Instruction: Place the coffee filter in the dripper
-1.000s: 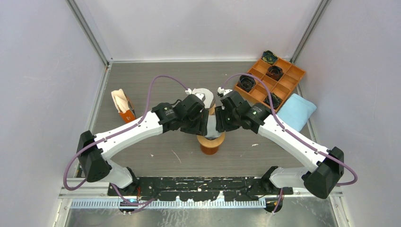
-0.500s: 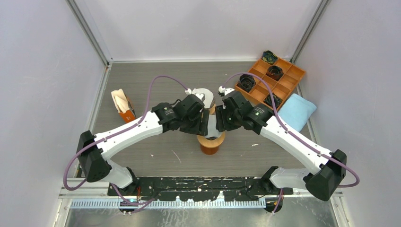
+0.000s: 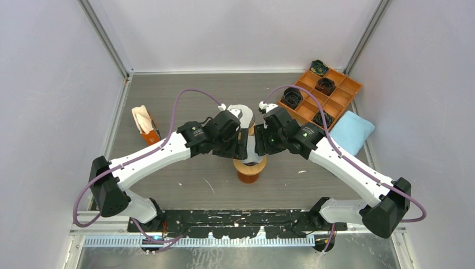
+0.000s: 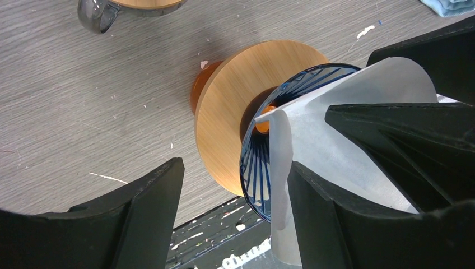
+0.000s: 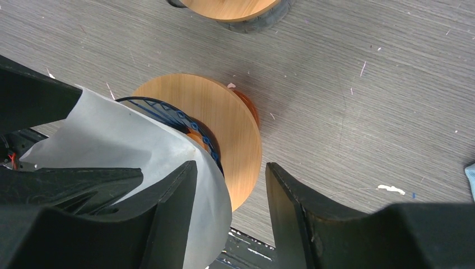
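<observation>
The white paper coffee filter (image 4: 358,101) sits opened in the blue wire dripper (image 4: 263,157), which rests on a wooden disc (image 4: 235,106) atop an orange cup (image 3: 249,174) at the table's middle. My left gripper (image 4: 235,224) is open, and its right finger touches the filter's folded edge. My right gripper (image 5: 232,218) is open, and its left finger lies on the filter (image 5: 112,140) beside the dripper (image 5: 185,120). In the top view both grippers, left (image 3: 242,147) and right (image 3: 257,144), meet over the filter (image 3: 250,149) and hide most of it.
A second wooden-lidded glass vessel (image 3: 242,112) stands just behind the dripper. An orange compartment tray (image 3: 336,103) with black parts is at the back right, with a blue cloth (image 3: 350,131) beside it. An orange stand with spare filters (image 3: 144,126) is at the left.
Both grippers have stayed in place over the dripper. The filter stays between them in the dripper.
</observation>
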You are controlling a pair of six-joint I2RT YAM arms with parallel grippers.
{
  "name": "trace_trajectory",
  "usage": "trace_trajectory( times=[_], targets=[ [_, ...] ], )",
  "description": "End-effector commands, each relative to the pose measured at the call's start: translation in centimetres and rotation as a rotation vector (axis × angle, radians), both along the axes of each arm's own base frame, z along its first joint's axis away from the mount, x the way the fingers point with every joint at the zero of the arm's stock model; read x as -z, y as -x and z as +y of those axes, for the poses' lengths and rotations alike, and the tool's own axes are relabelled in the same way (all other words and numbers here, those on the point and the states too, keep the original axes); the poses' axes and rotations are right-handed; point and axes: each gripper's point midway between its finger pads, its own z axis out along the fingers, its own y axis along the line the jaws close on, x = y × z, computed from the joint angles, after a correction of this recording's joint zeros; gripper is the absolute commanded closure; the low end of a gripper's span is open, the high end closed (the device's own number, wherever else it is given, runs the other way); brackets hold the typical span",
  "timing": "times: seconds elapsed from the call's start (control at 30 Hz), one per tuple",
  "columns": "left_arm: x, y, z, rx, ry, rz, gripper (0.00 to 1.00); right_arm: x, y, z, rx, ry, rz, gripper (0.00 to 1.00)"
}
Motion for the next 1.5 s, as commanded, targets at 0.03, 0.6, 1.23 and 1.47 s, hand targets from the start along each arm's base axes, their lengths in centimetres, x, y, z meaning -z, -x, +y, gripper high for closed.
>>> trace_trajectory(
  times=[0.03,0.6,1.23,1.47],
  targets=[
    [-2.9,-0.5,-0.4,0.001,0.089,-0.060,0.29,-3.6,-0.9,0.9,-0.011,-0.085,-0.092,0.44],
    [-7.4,-1.0,0.9,-0.029,0.198,-0.125,0.22,-7.7,-1.7,0.5,-0.014,-0.117,-0.211,0.29],
    [-10.8,-4.4,11.4,-0.282,0.281,-0.248,0.06,-12.3,-4.7,-8.5,0.265,0.027,-0.541,0.03],
    [-13.0,-3.9,19.0,-0.464,0.182,-0.398,0.01,-15.4,-4.0,-14.7,0.498,0.091,-0.686,0.00]
  ],
)
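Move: The white filter already sits in the blue dripper, its middle about 3 cm to the right of the left hand and 2 cm back; from the right hand it is 3 cm to the left and 3 cm back, some 3 cm below both. The wooden collar under that dripper is straight beneath the filter, roughly 5 cm lower. The finished filter stands about 10 cm beyond this one and 3 cm farther left. Straight up at first and slowly, both hands draw their parted fingers, which straddle the filter's edge, clear of the paper; then they swing apart fast, the left about 15 cm to its left and the right about 11 cm to its right, still rising and edging forward. Both grippers spread to wide open while the wrists tip up and turn outward, left counter-clockwise, right clockwise. ##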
